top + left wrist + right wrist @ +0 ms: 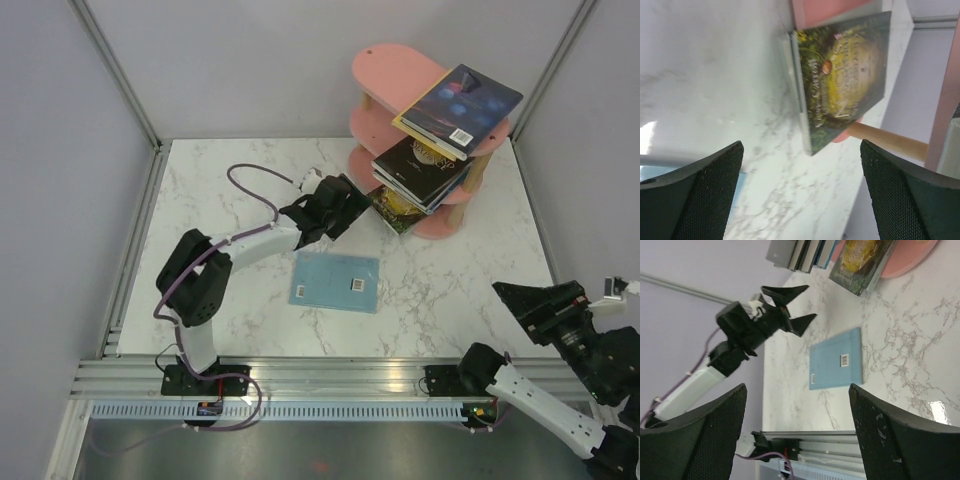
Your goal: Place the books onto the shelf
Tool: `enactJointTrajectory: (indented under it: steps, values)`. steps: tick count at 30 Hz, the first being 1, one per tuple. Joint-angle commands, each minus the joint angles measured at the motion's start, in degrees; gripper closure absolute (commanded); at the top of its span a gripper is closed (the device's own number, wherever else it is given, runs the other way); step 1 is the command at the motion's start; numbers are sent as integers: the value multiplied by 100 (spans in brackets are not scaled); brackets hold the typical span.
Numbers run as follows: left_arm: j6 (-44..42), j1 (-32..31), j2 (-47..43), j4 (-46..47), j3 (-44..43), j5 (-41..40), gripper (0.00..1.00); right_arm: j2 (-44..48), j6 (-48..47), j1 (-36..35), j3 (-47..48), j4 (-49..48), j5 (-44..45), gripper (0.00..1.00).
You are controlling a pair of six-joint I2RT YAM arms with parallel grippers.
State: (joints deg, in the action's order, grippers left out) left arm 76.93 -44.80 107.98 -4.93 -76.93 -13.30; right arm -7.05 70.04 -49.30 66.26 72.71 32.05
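Note:
The pink three-tier shelf (395, 70) stands at the back right of the table. A dark blue book (465, 105) lies on its top board, and a stack of books with a black one on top (420, 168) lies on the middle board. A green-yellow book (393, 208) rests on the bottom board (830, 10) and sticks out over its edge. My left gripper (356, 205) is open just in front of that book (845, 75), holding nothing. A light blue book (335, 282) lies flat on the table. My right gripper (520, 305) hangs open and empty at the near right.
A wooden shelf post (895, 140) stands just right of the green-yellow book. The enclosure's grey walls close in the table on the left, back and right. An aluminium rail (330, 375) runs along the near edge by the arm bases.

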Motion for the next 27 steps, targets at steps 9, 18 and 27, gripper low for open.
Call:
enactJointTrajectory:
  steps: [9,18,27]
  values:
    - [-1988,1719,-1947,-887,1161,293,0,-2818,-1370,-45,-1246,-2195,-1473,10]
    - [-4704,2142,-1598,-1370,2243,2981,2,-4847,-1458,244,-2731,-4586,-2536,9]
    - [-4924,2150,-938,-1247,2314,3657,5,-6096,-1282,746,-3558,-5820,-3117,10]
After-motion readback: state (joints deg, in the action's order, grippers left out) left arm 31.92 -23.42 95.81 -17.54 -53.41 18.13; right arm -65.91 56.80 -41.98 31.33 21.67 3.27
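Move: The light blue book lies flat on the table, its middle some 15 cm back from the left hand, 8 cm to its left and 13 cm below. The yellow-green book on the bottom shelf is about 8 cm ahead and 11 cm right of the left hand, 9 cm lower; the black book stack above it is 6 cm ahead, 13 cm right and 7 cm up. From the right hand, the light blue book is roughly 15 cm ahead, 31 cm left and 32 cm below. Swing the open left gripper about 17 cm left, away from the shelf, rising slightly, then draw it back and down to the light blue book's left end, turning clockwise. Meanwhile sink the open right gripper some 27 cm, sweeping left and forward to the book's near right corner, fingers tipping down. Touch nothing yet. ##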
